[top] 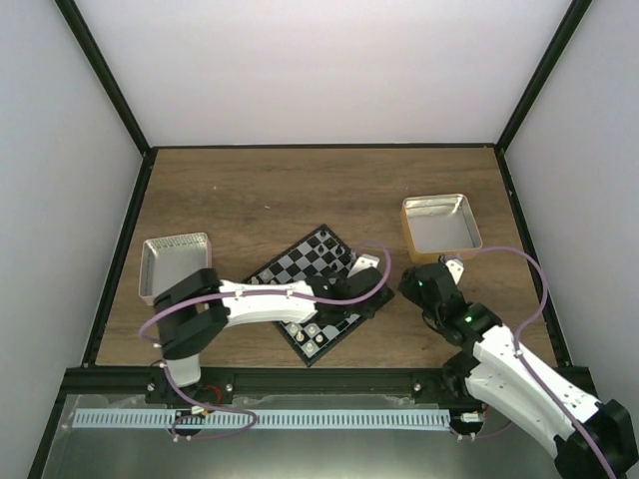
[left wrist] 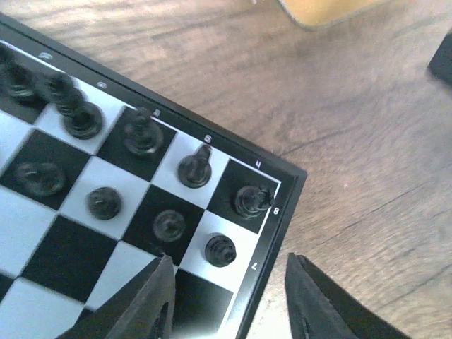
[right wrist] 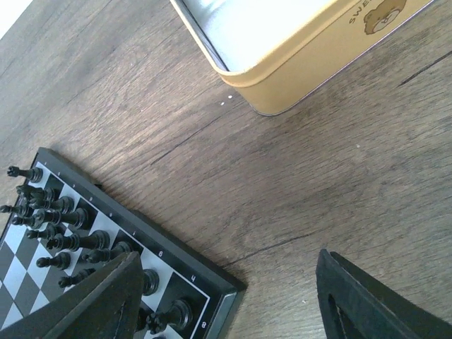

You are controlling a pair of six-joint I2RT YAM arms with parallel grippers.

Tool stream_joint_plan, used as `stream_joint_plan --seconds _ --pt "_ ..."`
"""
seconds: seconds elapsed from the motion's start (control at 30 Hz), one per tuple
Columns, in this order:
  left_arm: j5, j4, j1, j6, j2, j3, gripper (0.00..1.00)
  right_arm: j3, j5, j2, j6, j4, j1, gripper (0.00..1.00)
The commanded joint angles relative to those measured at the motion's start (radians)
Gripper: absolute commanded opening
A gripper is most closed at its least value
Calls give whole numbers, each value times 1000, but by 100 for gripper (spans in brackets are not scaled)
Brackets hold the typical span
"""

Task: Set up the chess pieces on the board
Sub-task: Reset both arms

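Observation:
The board [top: 312, 255] lies turned like a diamond at mid table. Black chess pieces [left wrist: 195, 169] stand in two rows along its right edge, with one in the corner square [left wrist: 251, 201]. White pieces [top: 311, 334] stand near the front corner. My left gripper [left wrist: 229, 261] hovers low over that right corner, open, with nothing between its fingers [left wrist: 152, 300]; a black pawn [left wrist: 220, 249] stands just ahead of them. My right gripper [right wrist: 229, 256] is open over bare wood beside the board's rim [right wrist: 176, 261]. From above, the left gripper [top: 371, 295] and right gripper [top: 414, 281] are close together.
A tan-rimmed metal tray [top: 440, 226] stands behind the right gripper, also in the right wrist view as a yellow tin [right wrist: 296, 63]. A silver metal tray [top: 174, 262] sits at the left. Dark frame rails [top: 120, 249] bound the wooden table [top: 300, 190].

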Motion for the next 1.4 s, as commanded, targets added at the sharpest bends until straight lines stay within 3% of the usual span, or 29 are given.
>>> stream_joint_plan --seconds 0.0,0.17,0.27,0.3,0.43,0.53,0.9,1.13,1.37 --pt "-76 -35 4 -39 -142 -31 52 36 -32 -38 -53 -41 -8 69" --pt "-151 -96 10 -41 -307 -82 75 84 -127 -62 -142 -77 -7 72" --pt "-186 -112 10 -38 -420 -135 98 117 -213 -69 -164 -92 -7 77" --pt "-198 -119 10 -33 -459 -162 100 130 -229 -72 -163 -102 -7 79" --pt "-225 -147 10 -26 -621 -242 100 210 -255 -95 -181 -158 -7 87" --pt "-278 -195 8 -19 -758 -285 100 278 -234 -122 -218 -204 -7 99" --pt "-497 -396 8 139 -1233 -244 100 529 -14 -227 -365 -357 -7 100" --pt "-658 -542 8 185 -1317 -136 100 589 64 -323 -435 -346 -7 100" --pt "-718 -579 8 185 -1402 -117 100 569 106 -458 -477 -316 -7 100"
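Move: The left hand, empty, is just above the black pawn it has already set down at the board's right end, the pawn some 3 cm below and 1 cm to the right; the corner rook stands about 2 cm ahead and 3 cm right. The white tray lies roughly 44 cm left and 6 cm ahead. From the right hand that pawn is about 12 cm left, 3 cm back and 7 cm lower, the tan box 13 cm ahead and 3 cm right. The left hand climbs off the pawn almost straight up while its fingers spread fully, then sweeps left over the board towards the white tray, some 34 cm across and 31 cm up, tilting its fingers up and turning counter-clockwise. The right hand rises about 25 cm beside the board, first easing left and opening wide, then swinging right and back as its fingers tip up. ##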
